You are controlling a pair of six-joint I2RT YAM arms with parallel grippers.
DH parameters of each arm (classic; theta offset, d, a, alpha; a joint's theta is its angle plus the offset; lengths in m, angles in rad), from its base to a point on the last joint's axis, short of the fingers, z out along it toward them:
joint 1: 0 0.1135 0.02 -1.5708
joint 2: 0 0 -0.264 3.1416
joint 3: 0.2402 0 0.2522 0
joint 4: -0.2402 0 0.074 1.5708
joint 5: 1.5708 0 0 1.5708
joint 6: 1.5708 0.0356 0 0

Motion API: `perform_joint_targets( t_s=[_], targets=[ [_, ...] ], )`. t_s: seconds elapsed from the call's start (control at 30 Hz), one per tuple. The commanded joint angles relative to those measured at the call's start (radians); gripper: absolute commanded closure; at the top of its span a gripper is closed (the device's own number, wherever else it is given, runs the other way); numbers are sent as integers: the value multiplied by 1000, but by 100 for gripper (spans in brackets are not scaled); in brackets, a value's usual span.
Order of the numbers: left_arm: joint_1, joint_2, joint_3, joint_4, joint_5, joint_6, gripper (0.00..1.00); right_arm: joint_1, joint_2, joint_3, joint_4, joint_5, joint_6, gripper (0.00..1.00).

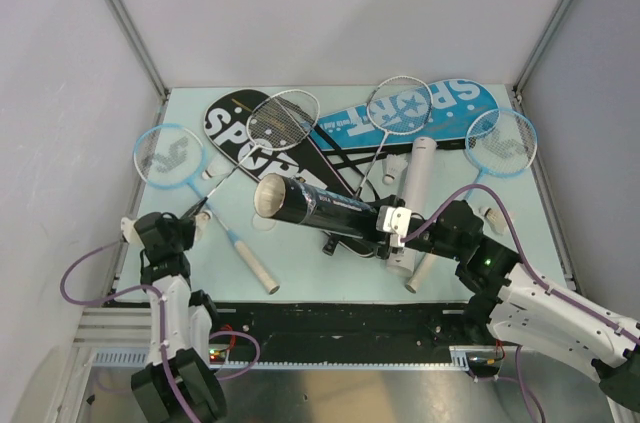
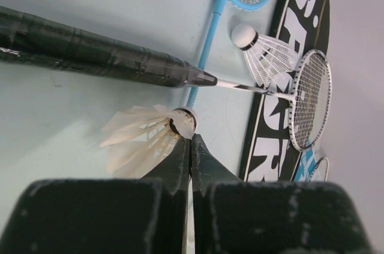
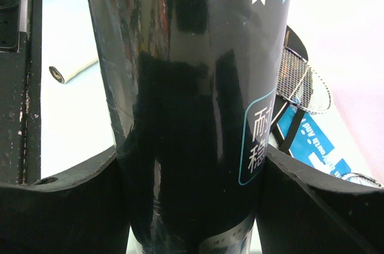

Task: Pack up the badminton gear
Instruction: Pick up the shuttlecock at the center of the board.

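My left gripper [image 2: 191, 137] is shut at the cork end of a white shuttlecock [image 2: 141, 140] lying on the table, pinching its edge; in the top view it [image 1: 197, 218] sits at the left near a light-blue racket [image 1: 168, 155]. A second shuttlecock [image 2: 258, 47] lies beside a silver racket [image 2: 309, 101] with a black handle [image 2: 90, 56]. My right gripper [image 3: 189, 164] is shut on a black tube [image 1: 315, 207], held off the table, its open end [image 1: 272, 198] facing left.
A black SPORT cover [image 1: 235, 133] and a blue one [image 1: 450, 108] lie at the back under silver rackets [image 1: 283, 121] [image 1: 400, 105]. A white tube [image 1: 420, 178], another light-blue racket [image 1: 502, 141] and a loose shuttlecock [image 1: 490, 213] lie on the right.
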Motion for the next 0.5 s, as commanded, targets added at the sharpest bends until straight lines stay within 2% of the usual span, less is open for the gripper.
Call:
perform_joint_targets(
  t_s=[0.0, 0.3, 0.47],
  targets=[
    [10, -37, 90, -51, 62, 59, 100, 8, 2, 13, 85, 17, 2, 75],
    [-10, 9, 323, -153, 302, 252, 100, 32, 45, 24, -11, 128, -101, 74],
    [-125, 86, 460, -227, 398, 376, 100, 3, 132, 74, -154, 236, -210, 74]
  ],
)
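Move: The left fingers are already shut on the shuttlecock's cork, a few centimetres above the table. The tube's open mouth, where it is bound, lies about 24 cm to their right, 6 cm back and 22 cm higher. The second shuttlecock lies some 13 cm ahead and 3 cm right of those fingers, the white disc 17 cm right and 2 cm back. The right hand holds the black tube; the held shuttlecock is roughly 48 cm left, 10 cm ahead and 19 cm below it. Still pinching the shuttlecock by its cork, the left hand lifts it away from the table about 12 cm, speeding up and drifting rightward and a little forward, towards the tube's mouth, while it swings some 20 degrees clockwise and tips its fingertips up slightly. The right hand keeps its grip on the tube and starts late, sinking about 4 cm as its fingers tilt down. ##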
